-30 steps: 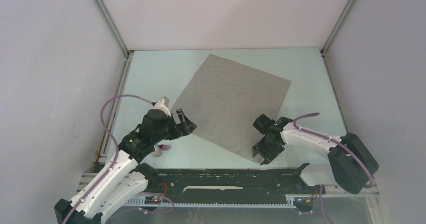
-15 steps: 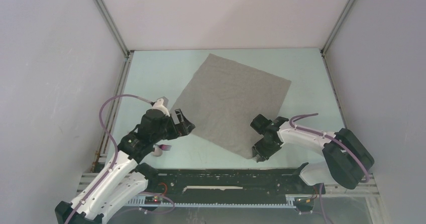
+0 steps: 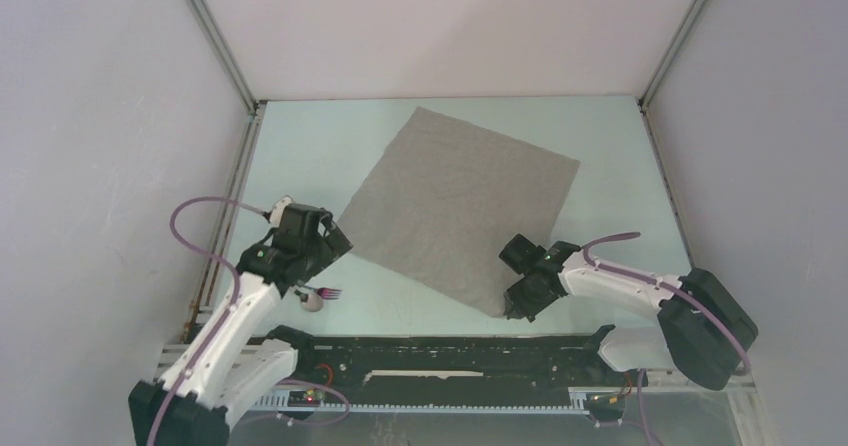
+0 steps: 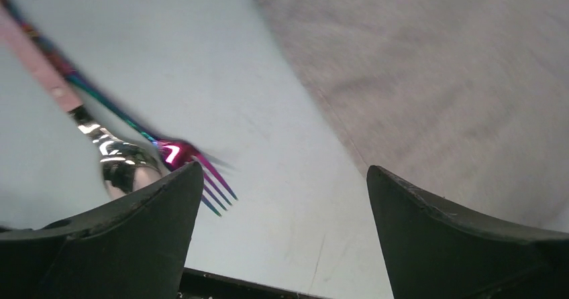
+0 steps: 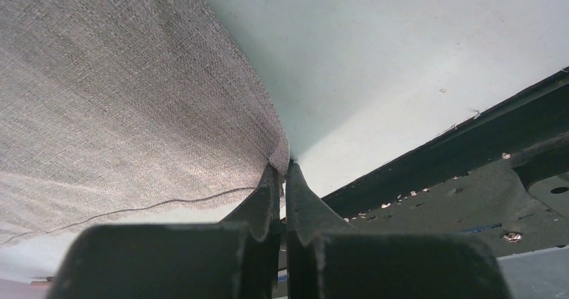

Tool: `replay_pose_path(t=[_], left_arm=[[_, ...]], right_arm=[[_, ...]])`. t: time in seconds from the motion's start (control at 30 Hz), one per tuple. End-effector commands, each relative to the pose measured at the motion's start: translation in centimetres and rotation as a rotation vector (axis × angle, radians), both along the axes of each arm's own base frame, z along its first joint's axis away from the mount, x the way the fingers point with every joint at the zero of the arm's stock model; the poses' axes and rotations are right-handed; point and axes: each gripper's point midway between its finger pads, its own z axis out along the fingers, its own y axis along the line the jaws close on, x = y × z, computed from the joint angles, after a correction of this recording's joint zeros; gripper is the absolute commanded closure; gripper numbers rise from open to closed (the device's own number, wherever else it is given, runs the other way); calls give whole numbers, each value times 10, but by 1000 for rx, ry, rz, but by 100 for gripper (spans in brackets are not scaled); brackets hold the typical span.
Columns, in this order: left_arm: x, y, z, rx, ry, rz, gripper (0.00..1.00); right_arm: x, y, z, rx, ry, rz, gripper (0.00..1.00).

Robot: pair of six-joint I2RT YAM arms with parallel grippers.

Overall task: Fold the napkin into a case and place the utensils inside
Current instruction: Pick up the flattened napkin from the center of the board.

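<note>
The light-grey napkin [image 3: 460, 206] lies spread flat as a tilted square in the middle of the table; no case is formed. My right gripper [image 3: 512, 308] is shut on its near corner [image 5: 280, 153], which is lifted slightly. The spoon [image 4: 121, 165] and fork [image 4: 181, 155], with pinkish-purple handles, lie side by side at the near left [image 3: 318, 296]. My left gripper [image 4: 282, 198] is open and empty, low over the table between the utensils and the napkin's left edge [image 4: 402, 78]; in the top view it is at the left [image 3: 322, 258].
A black rail [image 3: 440, 351] runs along the near table edge, just behind both grippers. Grey enclosure walls [image 3: 100, 166] stand on the left, right and back.
My left gripper has pulled back to the left, off the napkin's left corner, and its arm has swung outward. My right gripper has closed onto the napkin's near corner.
</note>
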Motion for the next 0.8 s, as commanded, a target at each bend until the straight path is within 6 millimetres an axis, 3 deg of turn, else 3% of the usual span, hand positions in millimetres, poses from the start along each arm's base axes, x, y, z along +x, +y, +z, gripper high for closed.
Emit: replay_pose_path(t=[0.0, 0.17, 0.4, 0.77], left_arm=[[12, 35, -13, 70, 134, 273, 2], [41, 54, -19, 178, 211, 394, 17], [69, 48, -40, 222, 321, 401, 31], [93, 41, -61, 291, 394, 330, 33]], right_arm=[[2, -14, -1, -59, -61, -24, 100], [6, -13, 5, -47, -99, -14, 100], [8, -15, 7, -50, -119, 22, 100], [9, -12, 9, -10, -159, 30, 100]])
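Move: The napkin's left corner lies about 9 cm ahead of the open left hand, 5 cm to its left and 11 cm below. On the table beside that corner, the fork's middle is some 10 cm left of the hand and 1 cm back, the spoon's about 14 cm left and 3 cm back. The right hand already pinches the near corner between its fingers; from it the left corner is roughly 40 cm left and 18 cm farther out. Forward, down and at first also left, the left hand swoops about 8 cm out and 6 cm down onto the napkin's left corner, its fingers tipping nearly straight down and turning some 20 degrees counter-clockwise. Its fingers close to about two thirds open, not yet gripping. The right hand keeps its pinch on the near corner, easing about 1 cm forward and up. ##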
